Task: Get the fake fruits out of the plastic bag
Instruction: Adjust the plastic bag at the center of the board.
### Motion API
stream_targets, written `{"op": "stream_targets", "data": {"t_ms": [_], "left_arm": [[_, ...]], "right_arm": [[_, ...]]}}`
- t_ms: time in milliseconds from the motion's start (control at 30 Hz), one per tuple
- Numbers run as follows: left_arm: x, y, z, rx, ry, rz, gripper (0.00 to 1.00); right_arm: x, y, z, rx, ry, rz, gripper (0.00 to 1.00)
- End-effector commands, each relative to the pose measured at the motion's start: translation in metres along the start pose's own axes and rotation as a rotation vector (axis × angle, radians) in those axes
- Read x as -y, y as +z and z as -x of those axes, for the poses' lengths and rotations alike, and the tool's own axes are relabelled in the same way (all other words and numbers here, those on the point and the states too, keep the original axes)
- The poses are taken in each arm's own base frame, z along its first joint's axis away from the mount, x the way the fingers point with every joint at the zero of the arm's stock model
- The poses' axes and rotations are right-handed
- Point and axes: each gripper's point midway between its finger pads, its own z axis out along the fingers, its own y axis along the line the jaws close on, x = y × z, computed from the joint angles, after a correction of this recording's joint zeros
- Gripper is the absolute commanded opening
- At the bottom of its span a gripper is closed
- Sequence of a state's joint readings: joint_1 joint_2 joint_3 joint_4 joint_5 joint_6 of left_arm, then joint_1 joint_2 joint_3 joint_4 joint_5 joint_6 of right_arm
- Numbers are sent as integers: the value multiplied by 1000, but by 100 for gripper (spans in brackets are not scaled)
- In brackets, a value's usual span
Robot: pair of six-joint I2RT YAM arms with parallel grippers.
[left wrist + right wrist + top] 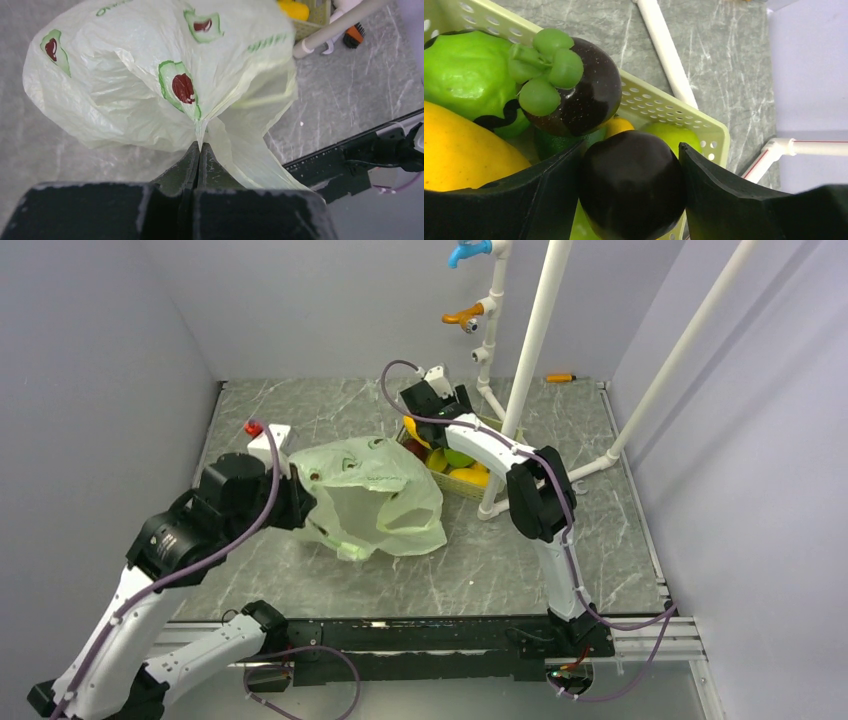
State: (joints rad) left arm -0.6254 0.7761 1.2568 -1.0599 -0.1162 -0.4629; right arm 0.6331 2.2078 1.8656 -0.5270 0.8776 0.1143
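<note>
The pale-green plastic bag [375, 495] hangs crumpled from my left gripper above the table with its mouth gaping toward the front. My left gripper [200, 147] is shut on a pinched fold of the plastic bag [150, 75]. My right gripper [630, 146] hovers over the beige slotted tray [664, 107], opening around a dark purple fruit [631, 185]. In the tray lie a maroon fruit with a green calyx [584, 95], a green ball with a dark zigzag band [466, 75] and a yellow oblong fruit [464, 150]. I cannot see whether any fruit is inside the bag.
A white pipe frame [535, 330] rises just behind and right of the tray [462, 488], with blue [468, 252] and orange [464, 315] tap handles. The white block left of the bag is part of my left wrist. An orange pen [560, 377] lies at the back wall.
</note>
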Motion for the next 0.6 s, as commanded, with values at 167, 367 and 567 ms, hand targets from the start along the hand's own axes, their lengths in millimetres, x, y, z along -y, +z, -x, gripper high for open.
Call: {"op": "stream_targets", "data": {"t_ms": [167,367,567], "left_arm": [[-32,-13,31,66,325,145,0],[-61,0,-31,-21,313,189,0],[-78,-4,-24,76,283,270,0]], "right_arm": [[-10,-23,11,-1,51,188,91],[-11,-29,14,21,43,213,99],[-9,-41,24,48,41,211,99]]}}
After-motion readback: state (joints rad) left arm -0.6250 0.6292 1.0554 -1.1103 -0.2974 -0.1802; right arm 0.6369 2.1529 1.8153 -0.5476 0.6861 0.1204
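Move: The left hand grips the plastic bag by its rim; the bag's billowed middle lies about 12 cm ahead, 12 cm to its right and 15 cm below. The fruit basket is some 31 cm ahead of that hand, 28 cm right and 26 cm lower. The right hand, still clasping a dark round fruit, has the basket's middle roughly 6 cm below, 1 cm back and 2 cm left; a leafy purple fruit lies 6 cm ahead and 3 cm left, the yellow mango 10 cm left and 2 cm ahead. Up and slightly forward for a few centimetres, then swinging down about 9 cm and some 5 cm left while easing back, the left hand drags the bag along by its pinched rim, rolling about 20 degrees so its left side rises. Over the basket, the right hand opens wide to let go of the dark fruit, shifting a couple of centimetres left and back. ##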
